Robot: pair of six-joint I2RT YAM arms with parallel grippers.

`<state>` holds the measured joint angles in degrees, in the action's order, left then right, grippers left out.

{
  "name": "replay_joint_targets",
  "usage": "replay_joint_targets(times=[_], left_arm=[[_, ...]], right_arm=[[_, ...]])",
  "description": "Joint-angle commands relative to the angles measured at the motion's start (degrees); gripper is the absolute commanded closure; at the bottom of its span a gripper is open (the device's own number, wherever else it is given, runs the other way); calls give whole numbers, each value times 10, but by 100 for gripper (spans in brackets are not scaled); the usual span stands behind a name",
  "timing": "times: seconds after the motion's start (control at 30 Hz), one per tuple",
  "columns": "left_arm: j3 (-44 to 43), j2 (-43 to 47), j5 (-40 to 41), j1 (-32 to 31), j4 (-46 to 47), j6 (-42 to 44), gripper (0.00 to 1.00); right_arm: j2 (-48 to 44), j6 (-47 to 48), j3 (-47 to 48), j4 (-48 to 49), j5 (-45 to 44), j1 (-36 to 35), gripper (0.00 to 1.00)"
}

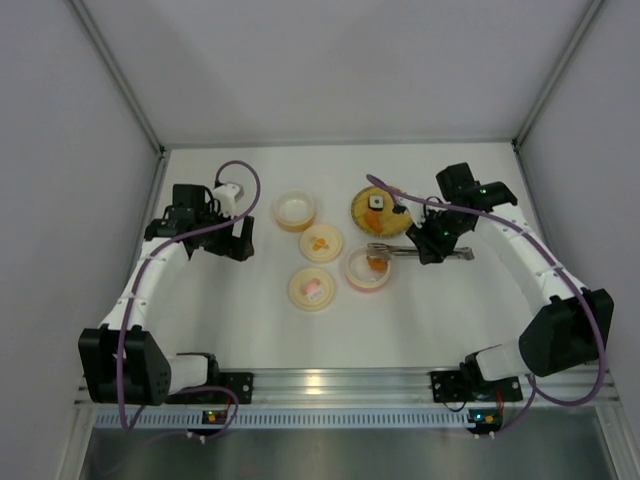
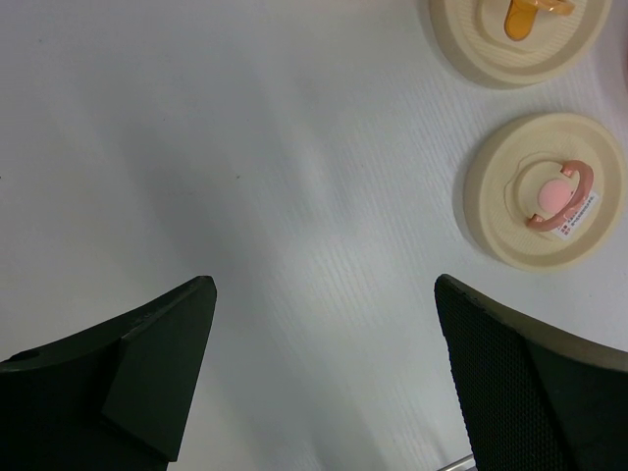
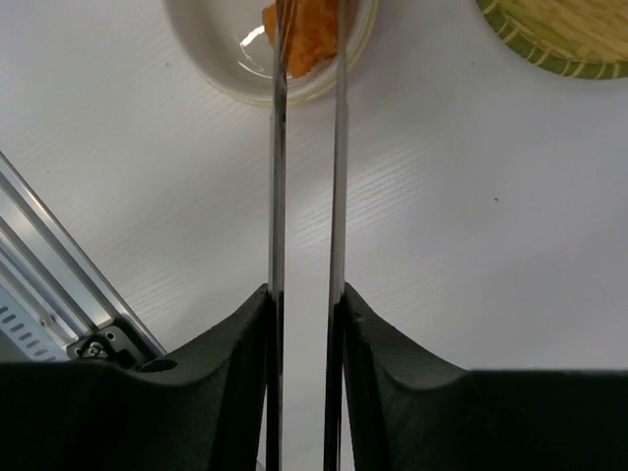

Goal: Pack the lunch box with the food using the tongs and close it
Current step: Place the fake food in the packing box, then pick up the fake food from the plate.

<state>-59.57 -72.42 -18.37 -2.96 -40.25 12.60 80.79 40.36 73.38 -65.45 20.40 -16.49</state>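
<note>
My right gripper [image 1: 436, 245] [image 3: 306, 294] is shut on the tongs [image 1: 412, 251] [image 3: 277, 177], one finger pressing each thin metal arm. The arms stand a little apart and reach left into a cream bowl [image 1: 352, 270] [image 3: 211, 59] of the lunch box. An orange chunk of food [image 1: 375, 265] [image 3: 306, 47] lies there between the tong tips. A tiny white-and-dark cube [image 1: 375, 201] rests on the woven plate [image 1: 362, 214] [image 3: 559, 44]. My left gripper [image 1: 236, 242] [image 2: 324, 289] hangs open over bare table, holding nothing.
A second cream bowl [image 1: 295, 210] stands at the back centre. Two flat lids lie near it, one with an orange mark [image 1: 321, 243] [image 2: 515, 34] and one with a pink mark [image 1: 311, 288] [image 2: 545, 191]. An aluminium rail [image 1: 330, 385] [image 3: 49, 285] runs along the near edge.
</note>
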Motion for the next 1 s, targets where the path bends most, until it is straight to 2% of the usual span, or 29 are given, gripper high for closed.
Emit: replay_joint_targets(times=[0.0,0.07,0.37,0.6,0.67,0.7,0.8,0.97], left_arm=[[1,-2,-7,-1,19,7,2],[0,-1,-8,-1,18,7,2],[-9,4,-9,-1,11,5,2],[-15,7,-7,-1,6,3,2],[-13,8,-4,-1,4,4,2],[-12,10,-3,-1,6,5,2],[-6,12,-1,-1,8,4,2],[-2,9,-2,-1,13,2,2]], right_arm=[[-9,-11,64,0,30,-9,69],[-14,-21,86,-8,35,-9,63],[-25,-62,153,-38,53,-10,61],[-7,-220,155,50,-2,-9,59],[2,-261,152,66,-3,-10,56],[2,-285,147,76,-5,-10,49],[-1,-316,115,118,-25,-10,45],[25,-319,87,159,-68,-10,49]])
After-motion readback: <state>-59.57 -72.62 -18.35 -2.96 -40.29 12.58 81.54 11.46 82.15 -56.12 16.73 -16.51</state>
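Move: Ahead and to the left of the tong-holding right hand, the remaining fried chicken piece lies in the bamboo basket, about 12 cm farther out, 10 cm left and 12 cm below. The sushi sits some 5 cm beyond it; the bowl with the first piece is level with the hand and roughly 12 cm left. From the left hand, the basket's chicken is about 8 cm ahead and 32 cm to the right. Lifting the tongs out of the bowl, the right hand opens its fingers so that they spread off the first chicken piece, and rises about 7 cm while easing forward and left. It then swings clockwise some 25 degrees and goes on forward towards the basket, sinking about 2 cm at the end with the tongs held spread. ##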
